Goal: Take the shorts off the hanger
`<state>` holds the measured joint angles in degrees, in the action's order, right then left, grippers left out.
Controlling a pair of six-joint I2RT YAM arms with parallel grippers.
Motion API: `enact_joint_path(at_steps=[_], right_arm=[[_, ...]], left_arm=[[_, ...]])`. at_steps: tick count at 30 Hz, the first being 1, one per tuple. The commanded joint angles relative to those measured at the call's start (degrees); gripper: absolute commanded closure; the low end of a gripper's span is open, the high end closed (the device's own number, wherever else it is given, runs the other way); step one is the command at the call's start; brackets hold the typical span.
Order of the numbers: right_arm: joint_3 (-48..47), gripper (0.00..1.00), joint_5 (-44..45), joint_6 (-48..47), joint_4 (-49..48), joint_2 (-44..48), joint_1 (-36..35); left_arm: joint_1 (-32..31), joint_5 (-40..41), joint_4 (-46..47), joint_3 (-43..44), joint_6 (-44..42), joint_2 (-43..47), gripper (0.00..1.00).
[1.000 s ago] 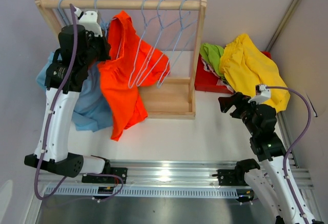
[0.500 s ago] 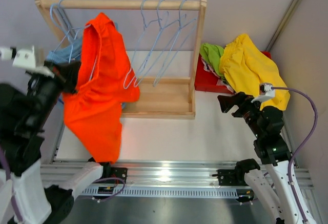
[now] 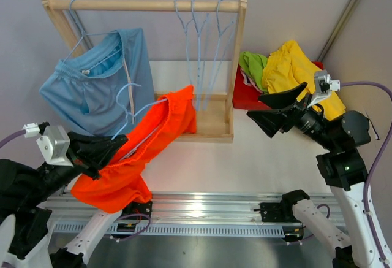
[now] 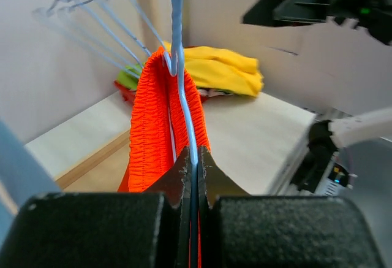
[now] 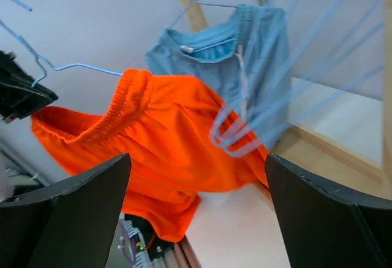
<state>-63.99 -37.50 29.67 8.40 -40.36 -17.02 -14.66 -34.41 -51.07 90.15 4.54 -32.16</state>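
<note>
My left gripper (image 3: 119, 144) is shut on the thin blue wire of a hanger (image 4: 178, 65), low at the near left. The orange-red shorts (image 3: 147, 151) hang from that hanger, off the rail, drooping toward the table's front edge; the left wrist view shows their gathered waistband (image 4: 156, 133) just past my fingertips (image 4: 184, 160). Light blue shorts (image 3: 98, 87) hang on another hanger from the wooden rail (image 3: 147, 4). My right gripper (image 3: 256, 107) is wide open and empty at mid right, facing the orange-red shorts (image 5: 165, 127) and light blue shorts (image 5: 245, 53).
Three bare blue hangers (image 3: 199, 29) hang at the rail's right end. The wooden rack's base (image 3: 202, 124) sits mid-table. Yellow shorts (image 3: 294, 65) and lime green shorts (image 3: 252, 64) lie piled on a red bin (image 3: 245, 99) at the back right.
My left arm has pulled the hanger with the orange-red shorts off the rail, down to the near left, uncovering the light blue shorts. The right arm rose, turned left and opened fully.
</note>
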Motion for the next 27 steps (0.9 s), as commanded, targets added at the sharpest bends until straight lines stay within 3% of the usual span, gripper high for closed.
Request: enact_joint_path(at_steps=[1,14,23,24,25,27], right_arm=[[-5.0,0.01,-4.3,0.0,-0.7,-1.9,-3.5],[-3.0,0.01,6.9,-4.6,-1.1,-5.2,-20.2],[-1.3,0.01,12.5,-6.8,-3.2,-7.5,-28.9],[-0.6,0.07,12.5,-6.8,-3.6,-6.7,-29.0],[-0.1,0.35,12.7,-6.7,-3.9,-6.1,-29.0],[1.1,0.75,13.3,-6.6,-4.6,-4.2,-29.0]], left_arm=[[-2.1,-10.1,7.2,4.2,2.4,-1.5,1.00],[-2.7,-10.9,12.0,9.7,6.6,-3.8,1.00],[-2.7,-6.6,11.1,10.3,5.3,-5.2,1.00],[-2.7,-6.4,11.0,10.5,5.1,-5.5,1.00],[-2.7,-5.9,11.0,10.6,5.0,-5.5,1.00],[-2.7,-4.7,10.9,10.6,4.9,-5.7,1.00]])
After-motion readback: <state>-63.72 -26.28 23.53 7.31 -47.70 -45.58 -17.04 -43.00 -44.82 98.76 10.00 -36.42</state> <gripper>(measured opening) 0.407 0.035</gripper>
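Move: From the right gripper, open and empty, the free end of the orange shorts' waistband is about 15 cm to the left, some 3 cm farther out and roughly level. The empty hangers on the rail are around 12 cm left and 20 cm ahead, and the blue shorts 28 cm left and 14 cm ahead, a little lower. From the left gripper, which already holds the orange shorts' hanger, that same waistband end is about 12 cm ahead and 12 cm to the right. Bring the right gripper about 9 cm left and some 4 cm back, sinking slightly late on and turning about 15 degrees counter-clockwise, then close it on the free side edge of the orange shorts just below the waistband. Meanwhile keep the left grip on the hanger, raise it some 5 cm while drawing back, then ease slightly forward. ##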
